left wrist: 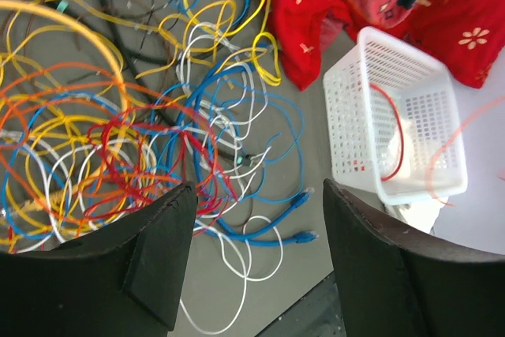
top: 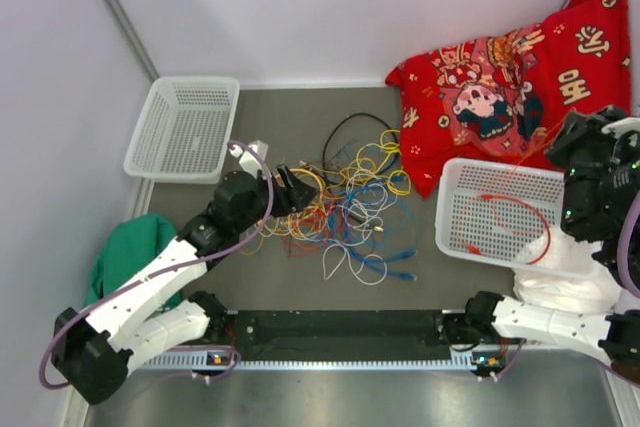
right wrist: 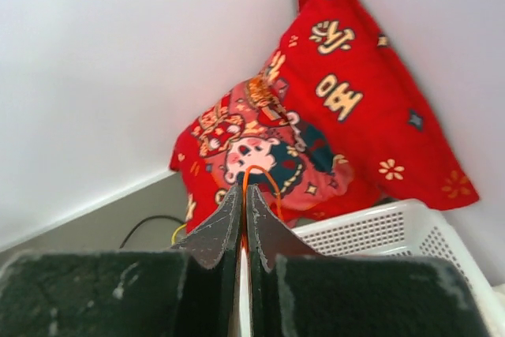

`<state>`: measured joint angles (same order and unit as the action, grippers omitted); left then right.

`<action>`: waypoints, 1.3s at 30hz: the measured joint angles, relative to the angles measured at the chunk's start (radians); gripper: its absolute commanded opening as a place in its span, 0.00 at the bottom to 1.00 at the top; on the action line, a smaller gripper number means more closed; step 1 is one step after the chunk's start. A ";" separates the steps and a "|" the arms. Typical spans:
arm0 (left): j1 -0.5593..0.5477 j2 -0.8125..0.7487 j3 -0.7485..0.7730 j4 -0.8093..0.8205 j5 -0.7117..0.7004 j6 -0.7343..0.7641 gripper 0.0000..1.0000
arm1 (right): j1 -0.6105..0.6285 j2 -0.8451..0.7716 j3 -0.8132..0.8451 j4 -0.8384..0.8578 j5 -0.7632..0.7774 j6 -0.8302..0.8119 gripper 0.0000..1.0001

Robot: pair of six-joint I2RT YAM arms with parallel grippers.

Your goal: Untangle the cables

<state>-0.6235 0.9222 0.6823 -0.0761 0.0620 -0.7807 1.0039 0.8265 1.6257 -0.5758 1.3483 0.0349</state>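
Note:
The cables [top: 345, 202] lie in a tangled heap of yellow, orange, red, blue, white and black loops on the grey mat. My left gripper [top: 295, 187] is at the heap's left edge. In the left wrist view it [left wrist: 260, 195] stands open above the mat with nothing between its fingers [left wrist: 150, 258], the tangle [left wrist: 118, 132] just ahead and a blue cable with plugs [left wrist: 296, 203] between the tips. My right gripper [top: 565, 142] is raised at the far right. Its jaws [right wrist: 244, 191] are shut on a thin orange cable [right wrist: 260, 173], which runs down into the right white basket [top: 455, 232].
An empty white basket [top: 185, 127] sits at the back left. A red printed pillow [top: 510, 77] leans in the back right corner. A green cloth [top: 135, 247] lies at the left. A black rail [top: 340, 332] runs along the near edge.

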 measured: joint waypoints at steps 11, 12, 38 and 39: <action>0.000 -0.002 -0.106 -0.033 0.019 -0.082 0.66 | -0.179 0.005 -0.128 -0.058 -0.003 0.063 0.00; 0.000 -0.003 -0.114 -0.034 0.022 -0.087 0.66 | -0.231 0.017 -0.133 -0.089 -0.039 0.103 0.00; 0.000 -0.024 -0.136 -0.068 0.027 -0.106 0.66 | -0.819 -0.009 -0.624 -0.146 -0.886 0.515 0.81; 0.000 -0.022 -0.136 -0.068 0.027 -0.106 0.66 | -0.818 -0.016 -0.624 -0.128 -0.933 0.516 0.81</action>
<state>-0.6235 0.9001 0.5461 -0.1440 0.0887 -0.8867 0.1856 0.8108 1.0016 -0.7036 0.4152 0.5510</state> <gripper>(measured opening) 0.665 0.791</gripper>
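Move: The right hand holds the orange cable high up; the white basket it is meant for is centred about 11 cm ahead, 12 cm to the right and 47 cm below. The red pillow leans some 35 cm ahead, 18 cm right and 32 cm down; the cable tangle lies about 10 cm ahead, 33 cm left, 49 cm down. From the empty left hand, the tangle's middle is some 5 cm ahead, 7 cm right and 20 cm below, its red loops about 4 cm ahead, straight in line. Down and somewhat forward, the right hand drops about 25 cm towards the basket, tipping its fingers some 30 degrees downward, and near the bottom opens wide to let go of the orange cable over the basket's left part, then eases slightly left. Meanwhile the left hand, fingers still open, sinks about 7 cm towards the tangle while drawing back a little and tipping down. ##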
